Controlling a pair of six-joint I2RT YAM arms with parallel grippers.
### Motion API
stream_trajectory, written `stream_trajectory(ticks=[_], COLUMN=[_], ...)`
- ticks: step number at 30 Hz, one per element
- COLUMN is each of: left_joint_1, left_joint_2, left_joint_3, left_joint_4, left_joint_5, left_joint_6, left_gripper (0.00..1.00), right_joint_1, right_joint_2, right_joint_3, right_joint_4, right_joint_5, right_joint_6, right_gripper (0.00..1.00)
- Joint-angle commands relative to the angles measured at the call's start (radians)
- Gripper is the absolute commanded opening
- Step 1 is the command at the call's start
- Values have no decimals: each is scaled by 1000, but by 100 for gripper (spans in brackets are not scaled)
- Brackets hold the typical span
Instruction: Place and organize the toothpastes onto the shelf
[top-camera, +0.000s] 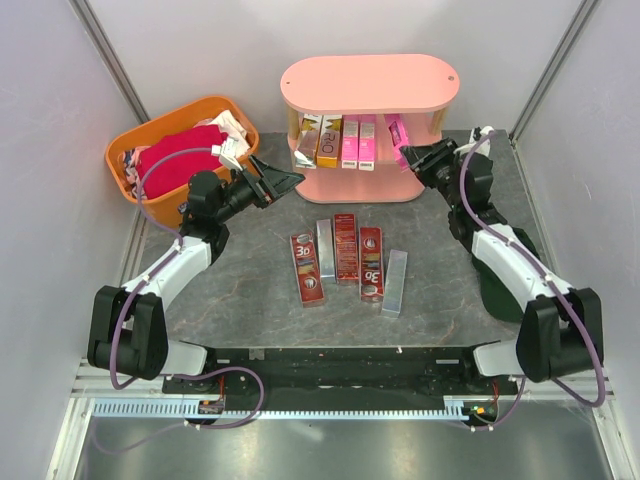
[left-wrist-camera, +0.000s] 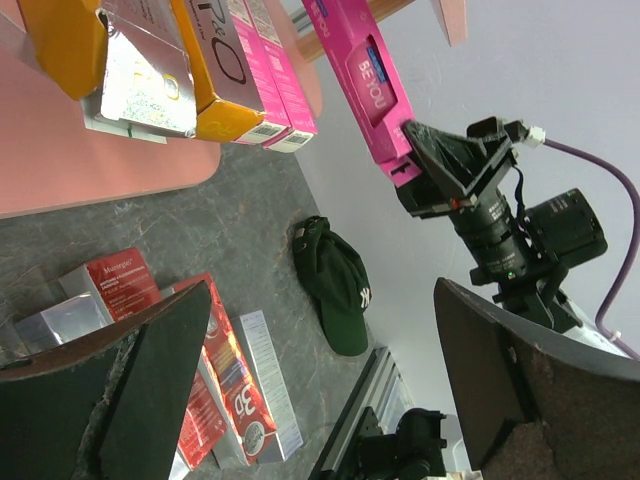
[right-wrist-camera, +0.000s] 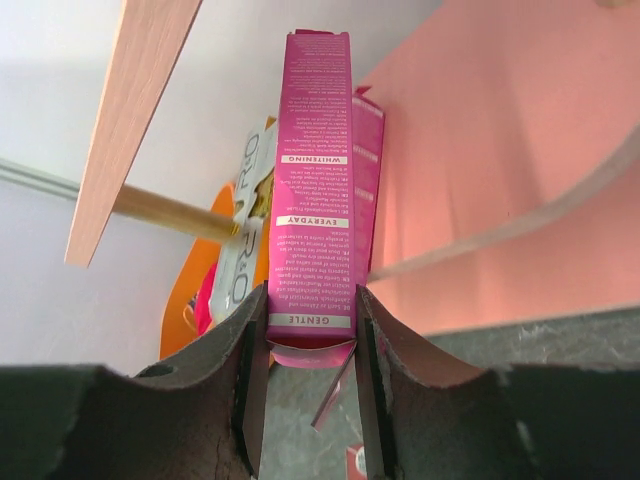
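Observation:
The pink shelf (top-camera: 370, 85) stands at the back middle. On its lower tier stand a silver, a yellow-gold (top-camera: 329, 140) and two pink toothpastes (top-camera: 358, 143). My right gripper (top-camera: 415, 157) is shut on another pink carton (right-wrist-camera: 312, 180), held tilted at the shelf's right opening beside those cartons. In the right wrist view its fingers (right-wrist-camera: 245, 350) clamp the carton's near end, whose flap hangs open. Several red (top-camera: 346, 246) and silver (top-camera: 395, 282) cartons lie side by side on the table's middle. My left gripper (top-camera: 285, 182) hovers open and empty left of the shelf, above the table.
An orange basket (top-camera: 123, 160) with a red cloth (top-camera: 180, 160) and other items sits at the back left. A dark green cap (left-wrist-camera: 335, 290) lies on the table at the right, under my right arm. A wooden shelf post (right-wrist-camera: 130, 120) stands left of the held carton.

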Motion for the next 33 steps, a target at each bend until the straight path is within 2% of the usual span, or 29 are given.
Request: stream_trajectory(ticks=[1, 7, 23, 30, 33], left_joint_1=[4, 4, 4, 4, 4], left_joint_2=[-8, -7, -15, -12, -12], left_joint_3=[16, 18, 18, 19, 21], left_joint_4=[32, 29, 7, 1, -1], left_joint_5=[18, 22, 12, 13, 18], left_joint_6=[27, 29, 38, 38, 39], left_gripper=[100, 100, 100, 100, 100], right_joint_1=[-3, -3, 38, 61, 60], right_joint_2=[86, 166, 298, 307, 302], right_joint_3=[87, 78, 104, 113, 109], right_joint_4=[95, 152, 140, 104, 95], right_joint_5=[49, 61, 63, 69, 70], right_joint_6=[21, 76, 209, 226, 226], right_gripper=[0, 0, 1, 15, 32])
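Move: Ahead of the right hand, which still pinches the pink toothpaste box by its near end, lies the free slot on the shelf's middle board: its middle is about 12 cm farther out, 5 cm to the left and 7 cm lower. At that same depth and height, the right pink box stands some 8 cm left of the hand, the left pink box 12 cm and the orange box 16 cm. From the idle left hand the slot is roughly 18 cm ahead, 20 cm right and 6 cm lower. Sliding the held box deeper under the top board, the right hand goes forward and then sinks, about 5 cm each way, bringing the box down to the middle board. It then shifts some 3 cm left towards the right pink box, its left side rolling up about 10 degrees and its fingertips tipping slightly down. The fingers keep their hold and bring the box's side up against that neighbour. ##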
